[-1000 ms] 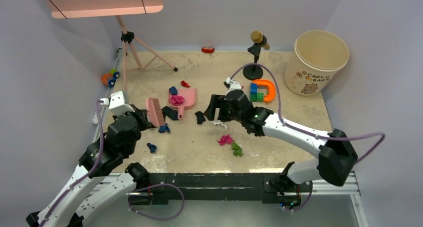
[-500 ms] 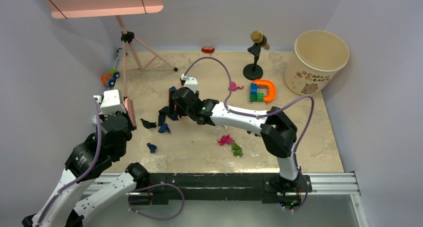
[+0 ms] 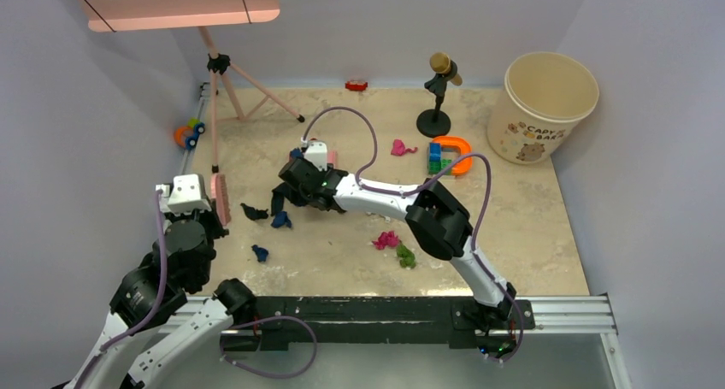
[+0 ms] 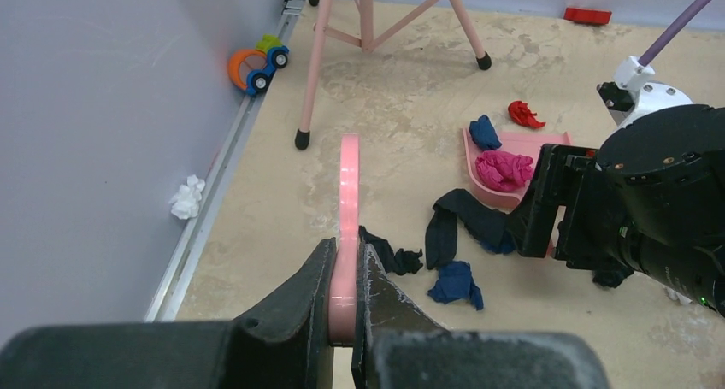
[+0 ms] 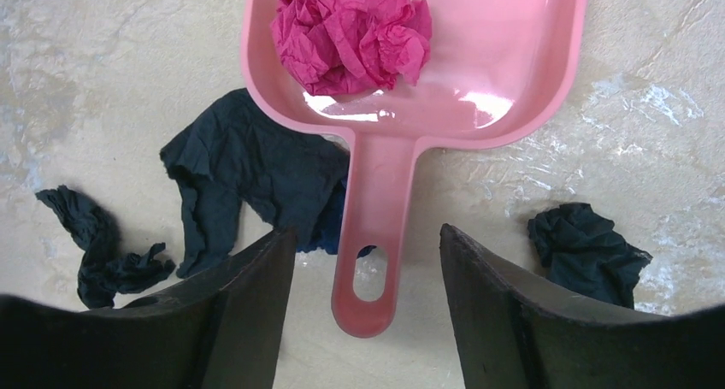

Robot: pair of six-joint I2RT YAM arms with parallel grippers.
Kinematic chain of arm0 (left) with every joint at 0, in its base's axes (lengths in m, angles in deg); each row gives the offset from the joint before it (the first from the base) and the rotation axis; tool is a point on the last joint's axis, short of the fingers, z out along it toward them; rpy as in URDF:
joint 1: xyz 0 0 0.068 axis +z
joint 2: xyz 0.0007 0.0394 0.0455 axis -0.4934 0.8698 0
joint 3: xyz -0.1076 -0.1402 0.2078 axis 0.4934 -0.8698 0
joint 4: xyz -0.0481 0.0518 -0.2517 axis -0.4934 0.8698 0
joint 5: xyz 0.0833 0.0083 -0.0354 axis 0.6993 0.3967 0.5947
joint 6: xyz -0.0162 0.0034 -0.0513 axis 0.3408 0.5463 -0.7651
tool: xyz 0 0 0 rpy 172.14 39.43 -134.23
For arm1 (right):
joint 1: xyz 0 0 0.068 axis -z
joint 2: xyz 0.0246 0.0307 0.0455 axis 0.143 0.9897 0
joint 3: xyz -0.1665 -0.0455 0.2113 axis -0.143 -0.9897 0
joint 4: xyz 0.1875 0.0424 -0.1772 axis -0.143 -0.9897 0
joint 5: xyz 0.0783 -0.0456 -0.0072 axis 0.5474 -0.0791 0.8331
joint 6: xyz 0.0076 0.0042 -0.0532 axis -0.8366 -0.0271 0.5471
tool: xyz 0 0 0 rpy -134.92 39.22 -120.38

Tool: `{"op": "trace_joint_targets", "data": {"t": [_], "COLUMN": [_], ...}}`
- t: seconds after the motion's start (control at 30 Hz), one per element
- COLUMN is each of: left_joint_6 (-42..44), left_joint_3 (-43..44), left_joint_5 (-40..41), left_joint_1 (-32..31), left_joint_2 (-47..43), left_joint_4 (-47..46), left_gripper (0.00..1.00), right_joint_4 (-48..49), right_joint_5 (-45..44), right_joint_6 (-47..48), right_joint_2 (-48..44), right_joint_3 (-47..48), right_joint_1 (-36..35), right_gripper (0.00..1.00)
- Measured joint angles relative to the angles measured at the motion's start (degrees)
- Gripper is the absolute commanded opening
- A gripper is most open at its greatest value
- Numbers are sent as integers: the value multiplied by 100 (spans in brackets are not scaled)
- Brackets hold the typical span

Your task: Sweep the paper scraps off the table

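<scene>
Paper scraps lie scattered over the beige table (image 3: 513,192): a navy-black one (image 3: 254,211), blue ones (image 3: 280,221) (image 3: 259,253), magenta (image 3: 386,239), green (image 3: 405,256) and pink (image 3: 399,148). A magenta wad (image 5: 350,34) sits in the pink dustpan (image 5: 479,55). My right gripper (image 5: 366,233) is open, a finger on each side of the dustpan handle (image 5: 376,192) without touching it. At the left, my left gripper (image 4: 346,250) is shut on the pink brush (image 4: 349,184), held on edge above the table. A white wad (image 4: 186,197) rests by the left rail.
A cream bucket (image 3: 547,103) stands at the back right. Near it are a microphone stand (image 3: 438,94), a blue-green block stack (image 3: 440,158) and an orange U-shape (image 3: 460,150). A red toy car (image 3: 356,85), a pink tripod stand (image 3: 231,81) and a wheeled toy (image 3: 188,134) are at the back.
My right arm swung left from the table's middle to the dustpan, and its jaws narrowed around the handle. My left arm drew the brush back left, away from the scraps.
</scene>
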Motion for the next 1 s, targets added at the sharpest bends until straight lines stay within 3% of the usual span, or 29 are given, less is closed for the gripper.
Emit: {"op": "trace_joint_targets", "data": {"t": [0.23,0.47,0.73,0.93,1.0], "left_joint_6": [-42,-177,-262,-293,-304], "left_joint_3": [-144,-229,-240,-304,-326], "left_joint_5": [-28,-26,-26,-26,-28], "left_joint_1": [0,0,0,0,0], "left_joint_2": [-70,-155,-175,-177,-177], "left_joint_4": [-127,-133,-136,-136,-131], "left_gripper": [0,0,0,0,0], "right_joint_4": [-184,-208,-192,-197,-186], "right_joint_5": [-15,-9,28,74,79], "right_joint_6": [0,-44,-72,-101,-129], "right_joint_2": [39,83,129,129,127], "right_joint_3": [214,227,173,122,72], "right_joint_1": [0,0,2,7,7], "right_gripper": [59,46,47,24,23]}}
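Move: The pink dustpan's handle lies between the right hand's open fingers, about 2 cm below and 1 cm ahead of the hand point, with the pan itself roughly 8 cm ahead and 1 cm right. A dark cloth lies some 6 cm left and 2 cm ahead; a black scrap sits about 10 cm right and 1 cm back, all some 3 cm below. From the left hand the handle is roughly 16 cm ahead, 21 cm right and 23 cm below. Down over the dustpan handle, after a tiny rise, the right hand sinks about 2 cm with hardly any sideways travel or turn. Its fingers close from well open to about a third, coming up against both sides of the handle around the hole. The left hand keeps the brush gripped, sinking just a centimetre. ##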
